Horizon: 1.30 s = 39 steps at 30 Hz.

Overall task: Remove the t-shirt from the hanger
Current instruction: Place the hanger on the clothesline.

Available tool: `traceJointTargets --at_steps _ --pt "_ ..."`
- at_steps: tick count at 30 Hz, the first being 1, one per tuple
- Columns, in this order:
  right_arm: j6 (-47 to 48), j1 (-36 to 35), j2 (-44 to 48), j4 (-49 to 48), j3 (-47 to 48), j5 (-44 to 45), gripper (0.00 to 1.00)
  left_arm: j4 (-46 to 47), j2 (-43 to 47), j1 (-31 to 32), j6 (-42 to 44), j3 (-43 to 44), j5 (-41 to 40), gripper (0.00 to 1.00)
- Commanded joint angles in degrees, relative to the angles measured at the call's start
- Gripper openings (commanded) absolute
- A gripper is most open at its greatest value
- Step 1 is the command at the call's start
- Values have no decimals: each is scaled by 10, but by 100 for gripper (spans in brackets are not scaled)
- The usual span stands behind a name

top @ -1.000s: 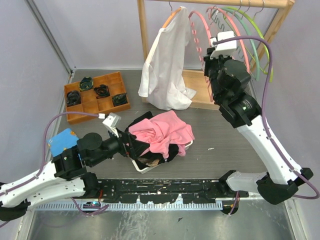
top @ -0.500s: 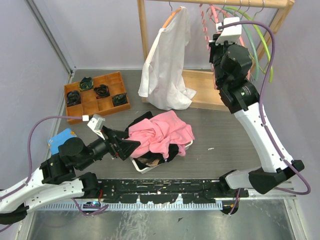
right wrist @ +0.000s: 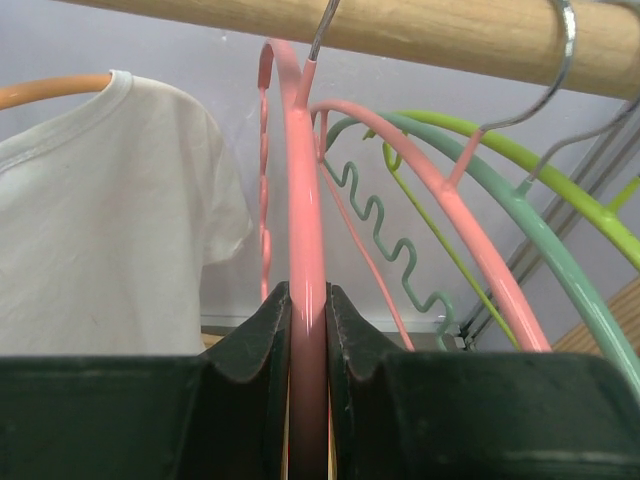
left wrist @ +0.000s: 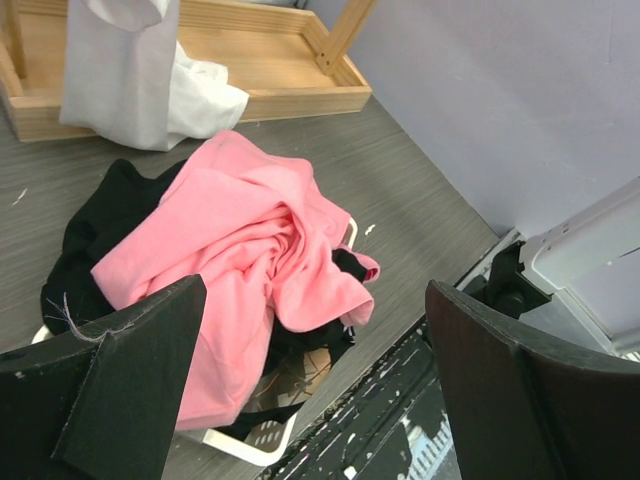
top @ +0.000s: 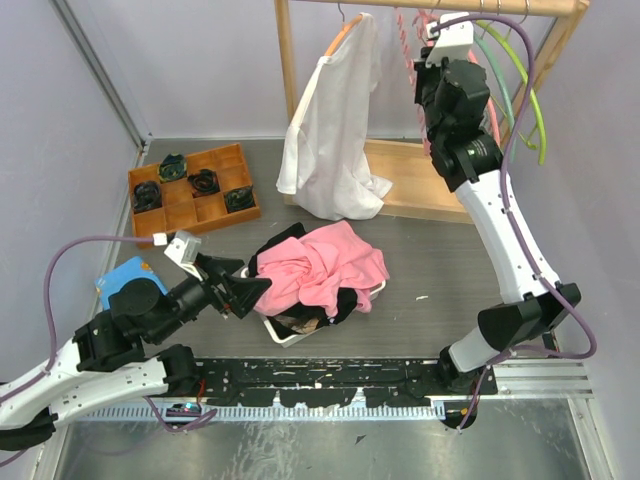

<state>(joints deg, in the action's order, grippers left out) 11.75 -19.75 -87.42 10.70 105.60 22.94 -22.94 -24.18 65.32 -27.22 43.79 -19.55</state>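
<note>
A white t-shirt [top: 335, 130] hangs on an orange hanger [top: 345, 30] from the wooden rail [top: 500, 6] of the rack; it also shows in the right wrist view [right wrist: 110, 210]. My right gripper [top: 425, 45] is raised at the rail, to the right of the white shirt, and is shut on a bare pink hanger [right wrist: 306, 200] that hooks over the rail [right wrist: 420, 30]. My left gripper [top: 250, 292] is open and empty, high over the table beside a pink t-shirt [top: 325, 262] heaped on black cloth in a white basket [left wrist: 235, 447].
Green and teal bare hangers [top: 510, 70] hang right of the pink one. An orange tray [top: 190, 192] of black items sits at the left. The rack's wooden base [top: 415, 180] lies behind the basket. A blue object [top: 128, 280] lies near the left arm.
My right gripper moved level toward the rail with the pink hanger in it. My left arm drew back to the left and lifted, its gripper now off the basket's clothes.
</note>
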Motion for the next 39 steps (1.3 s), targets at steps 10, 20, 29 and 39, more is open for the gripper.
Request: traceJointTargets --at_steps 10,20,29,39 --pt "-50 17 -1 -51 -13 -33 11 -7 8 2 18 17 -38 98" --pt "-138 16 126 -34 -140 -35 71 15 -14 2 17 14 -44 98" --pt "-192 11 269 16 -205 -93 74 21 -38 2 17 28 -71 98" --pt "-213 5 343 60 -228 -141 74 42 -185 2 115 175 -118 98"
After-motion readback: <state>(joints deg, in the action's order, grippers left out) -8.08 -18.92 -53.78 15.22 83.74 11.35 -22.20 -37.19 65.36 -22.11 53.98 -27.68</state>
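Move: The right hand holds the pink hanger by its near end; the clothesline is about 12 cm ahead and 12 cm above. The second pink hanger is some 7 cm right and 8 cm ahead, a little above; the white t-shirt is about 18 cm left, 8 cm ahead and 14 cm lower. From the left hand, that stretch of clothesline is roughly 43 cm ahead, 45 cm right and 30 cm up. The right hand eases the pink hanger down and forward, lets go, then backs off about 19 cm, rising. ##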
